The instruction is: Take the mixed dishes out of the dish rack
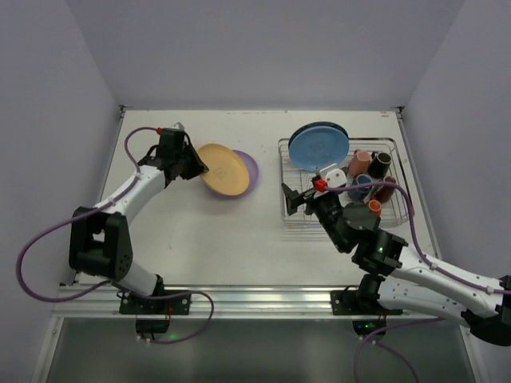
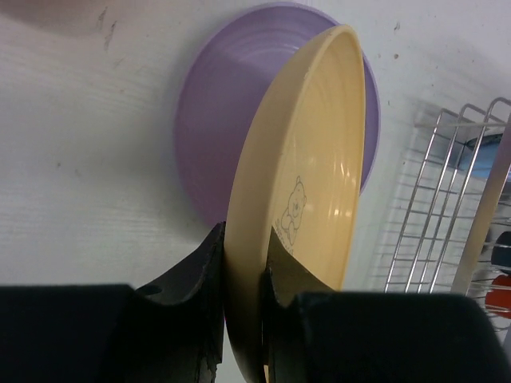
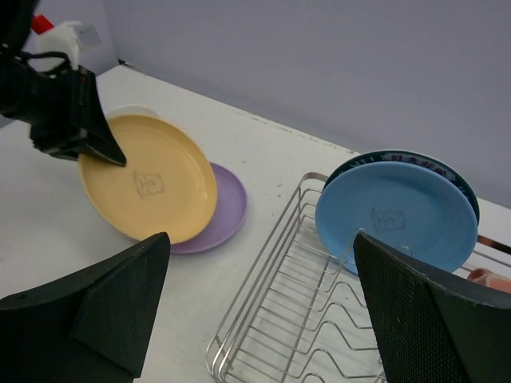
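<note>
My left gripper [image 1: 196, 166] [image 2: 244, 236] is shut on the rim of a yellow plate [image 1: 223, 169] [image 2: 311, 183]. It holds the plate tilted on edge over a lilac plate [image 1: 251, 169] [image 2: 231, 120] that lies flat on the table. The dish rack [image 1: 281, 159] [image 3: 295, 311] stands at the right. In its far end lean a blue plate [image 1: 318, 146] [image 3: 395, 215] and, behind it, a dark-rimmed plate [image 3: 463, 179]. Several mugs [image 1: 363, 163] crowd its right side. My right gripper [image 1: 297, 199] [image 3: 262, 239] hangs open over the rack's near left part, with nothing between its fingers.
The white table [image 1: 215, 239] is walled at the back and on both sides. The rack's left rim [image 2: 435, 207] lies close to the right of the two plates. A red and white piece [image 1: 327, 177] on my right arm hangs over the rack.
</note>
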You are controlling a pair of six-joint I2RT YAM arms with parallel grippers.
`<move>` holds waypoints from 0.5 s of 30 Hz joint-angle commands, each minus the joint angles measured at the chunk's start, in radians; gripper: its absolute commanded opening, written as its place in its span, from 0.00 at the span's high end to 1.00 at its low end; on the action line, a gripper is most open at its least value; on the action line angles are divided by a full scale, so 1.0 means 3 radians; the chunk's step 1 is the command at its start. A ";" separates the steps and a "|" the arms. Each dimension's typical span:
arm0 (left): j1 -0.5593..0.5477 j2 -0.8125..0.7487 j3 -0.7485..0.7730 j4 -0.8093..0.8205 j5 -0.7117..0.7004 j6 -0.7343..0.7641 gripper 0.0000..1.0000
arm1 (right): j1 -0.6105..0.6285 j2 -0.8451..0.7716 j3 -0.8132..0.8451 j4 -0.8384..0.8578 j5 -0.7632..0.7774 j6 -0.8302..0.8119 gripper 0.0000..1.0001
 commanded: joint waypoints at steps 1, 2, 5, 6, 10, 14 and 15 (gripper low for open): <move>0.0016 0.0377 0.0385 0.0387 0.0228 -0.0174 1.00 | 0.0001 -0.0007 -0.0037 0.0262 0.0087 0.0296 0.01; 0.0016 0.0454 0.0436 0.0376 0.0243 -0.0179 1.00 | 0.0006 -0.0017 -0.0017 0.0196 0.0108 0.0321 0.01; 0.0016 0.0633 0.0509 0.0412 0.0188 -0.0195 0.97 | 0.0001 -0.0078 -0.0042 0.0180 0.0143 0.0352 0.01; 0.0021 0.0659 0.0509 0.0432 0.0152 -0.0190 0.96 | 0.0001 -0.0099 -0.0047 0.0170 0.0144 0.0383 0.01; 0.0011 0.0792 0.0529 0.0453 0.0152 -0.0144 0.81 | 0.0001 -0.0211 -0.0068 0.0134 0.0128 0.0414 0.01; -0.0045 0.0833 0.0544 0.0458 0.0116 -0.0088 0.47 | 0.0006 -0.0201 -0.0058 0.0083 0.0245 0.0409 0.01; -0.0116 0.0813 0.0565 0.0433 0.0004 -0.0057 0.33 | 0.0001 -0.0186 -0.0053 0.0073 0.0266 0.0414 0.01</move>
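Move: Held by its left rim in the left hand, the yellow plate is bound for the purple plate, whose middle lies about 5 cm ahead, 7 cm to the right and some 9 cm below that hand. The bowl stands roughly 13 cm ahead and 8 cm left of the left hand, and the dish rack's left edge about 23 cm to its right and 5 cm ahead. From the idle right hand the purple plate is some 18 cm ahead, 15 cm left and far below. Carrying the yellow plate forward and down onto the purple one, the left hand travels about 4 cm each way with a slight drift to the right, its wrist barely tipping. It eases to a near stop over the left part of the stack, and only then do the fingers spread, letting go of the rim while staying around it. ##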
